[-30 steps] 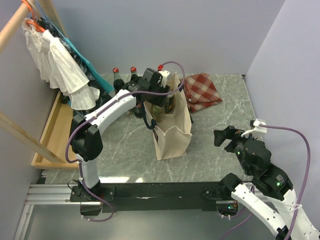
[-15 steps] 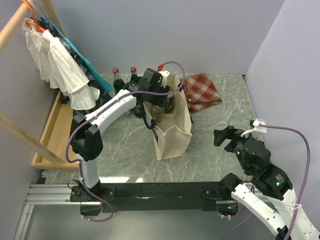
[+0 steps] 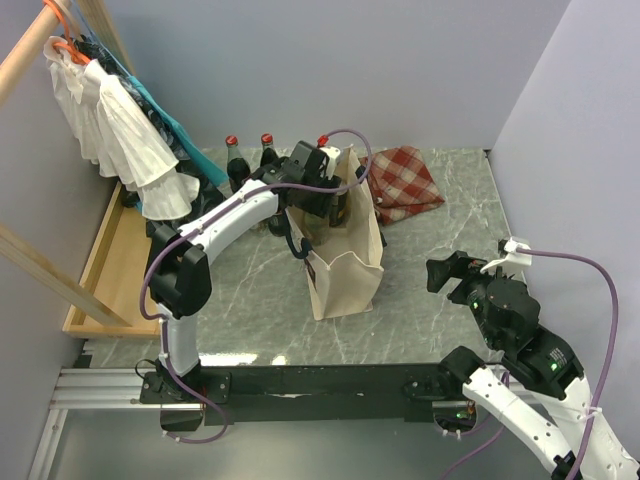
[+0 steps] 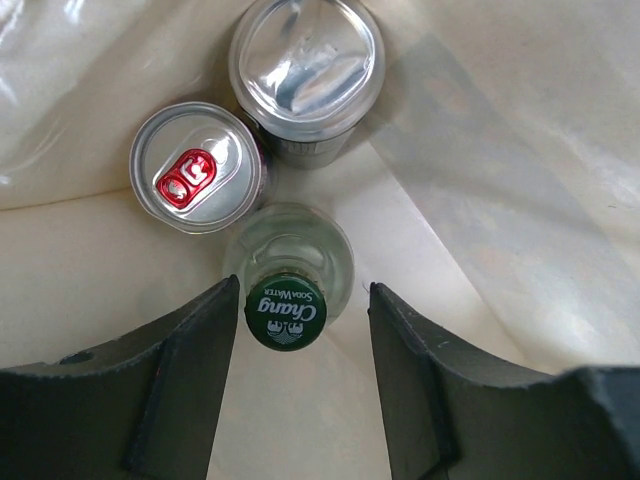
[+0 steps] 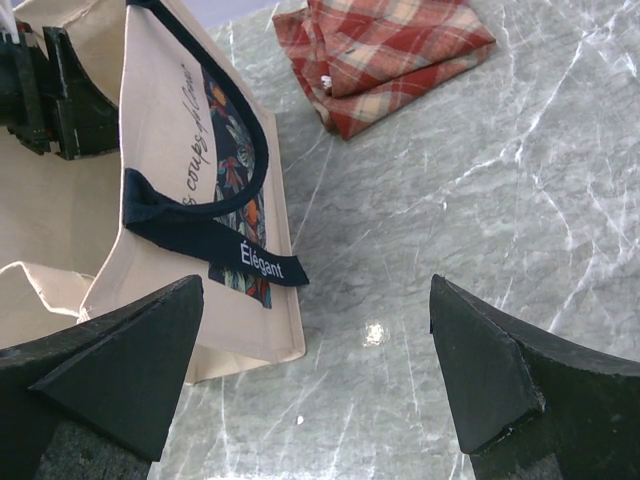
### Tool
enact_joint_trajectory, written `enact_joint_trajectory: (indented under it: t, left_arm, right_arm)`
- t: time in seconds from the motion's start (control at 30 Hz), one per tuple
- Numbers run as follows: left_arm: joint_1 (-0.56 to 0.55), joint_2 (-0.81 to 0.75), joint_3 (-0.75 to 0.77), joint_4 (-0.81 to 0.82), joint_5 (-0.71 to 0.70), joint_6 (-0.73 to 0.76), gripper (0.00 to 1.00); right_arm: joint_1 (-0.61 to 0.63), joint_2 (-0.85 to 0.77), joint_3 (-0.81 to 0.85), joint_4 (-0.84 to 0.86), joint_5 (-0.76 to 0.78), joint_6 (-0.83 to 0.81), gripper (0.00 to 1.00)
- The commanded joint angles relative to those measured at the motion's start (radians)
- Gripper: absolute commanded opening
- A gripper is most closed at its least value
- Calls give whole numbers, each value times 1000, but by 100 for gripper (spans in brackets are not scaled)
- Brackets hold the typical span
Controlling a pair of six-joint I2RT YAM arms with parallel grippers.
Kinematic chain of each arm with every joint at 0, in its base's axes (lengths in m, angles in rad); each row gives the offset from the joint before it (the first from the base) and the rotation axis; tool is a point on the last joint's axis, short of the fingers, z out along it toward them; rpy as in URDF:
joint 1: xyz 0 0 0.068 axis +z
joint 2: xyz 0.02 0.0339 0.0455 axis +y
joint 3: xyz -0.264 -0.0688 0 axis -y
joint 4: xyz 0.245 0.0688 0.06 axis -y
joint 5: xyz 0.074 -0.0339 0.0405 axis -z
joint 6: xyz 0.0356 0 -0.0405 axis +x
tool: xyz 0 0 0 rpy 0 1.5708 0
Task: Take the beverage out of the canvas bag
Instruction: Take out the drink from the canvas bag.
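Observation:
The cream canvas bag [image 3: 345, 265] stands upright mid-table, its navy handle and print showing in the right wrist view [image 5: 170, 130]. My left gripper [image 3: 322, 205] reaches down into its mouth. Inside stand a clear bottle with a green cap [image 4: 285, 312], a can with a red tab [image 4: 197, 167] and a silver-topped can [image 4: 306, 62]. The left gripper [image 4: 305, 290] is open astride the bottle's cap, which sits close to the left finger with a gap to the right one. My right gripper [image 5: 315, 330] hangs open over bare table, right of the bag.
A folded red checked cloth [image 3: 403, 183] lies behind the bag on the right. Red-capped bottles [image 3: 232, 160] stand behind the bag on the left. A wooden tray [image 3: 105, 260] and hanging clothes [image 3: 120, 130] fill the left side.
The left wrist has shifted slightly right over the bag's mouth, and its jaws stand a little wider. The right arm has not moved.

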Motion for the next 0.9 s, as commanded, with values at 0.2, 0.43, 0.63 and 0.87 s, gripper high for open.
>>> enact_joint_trajectory:
  t: [0.2, 0.43, 0.63, 0.87]
  left_arm:
    - [-2, -8, 17, 13, -25, -7, 48]
    - [-3, -11, 28, 6, -19, -4, 27]
    - [-2, -14, 39, 3, -13, -4, 1]
    - [-2, -34, 78, -17, -2, 1, 1]
  right_arm:
    - [4, 12, -6, 42, 17, -3, 100]
    - [4, 9, -7, 42, 20, -2, 100]
    - [6, 12, -7, 40, 22, -2, 100]
    - [6, 12, -7, 42, 19, -3, 100]
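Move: The green-capped bottle stands upright in the canvas bag, its cap already between the left hand's open fingertips, its middle about 10 cm below and some 1 cm ahead. From this hand the red-tabbed can is roughly 6 cm ahead, neither left nor right, and the silver can about 6 cm ahead and 6 cm right, both some 14 cm lower. From the right hand the bottle lies some 20 cm ahead, 27 cm left and 19 cm down. The left fingertips pinch the green-capped bottle at its cap and upper neck, closing from a bit over half open to about a third and stopping there as the grip effort rises. The hand otherwise stays in place inside the bag, drifting no more than about half a centimetre, still pointing slantwise down, forward and right. ##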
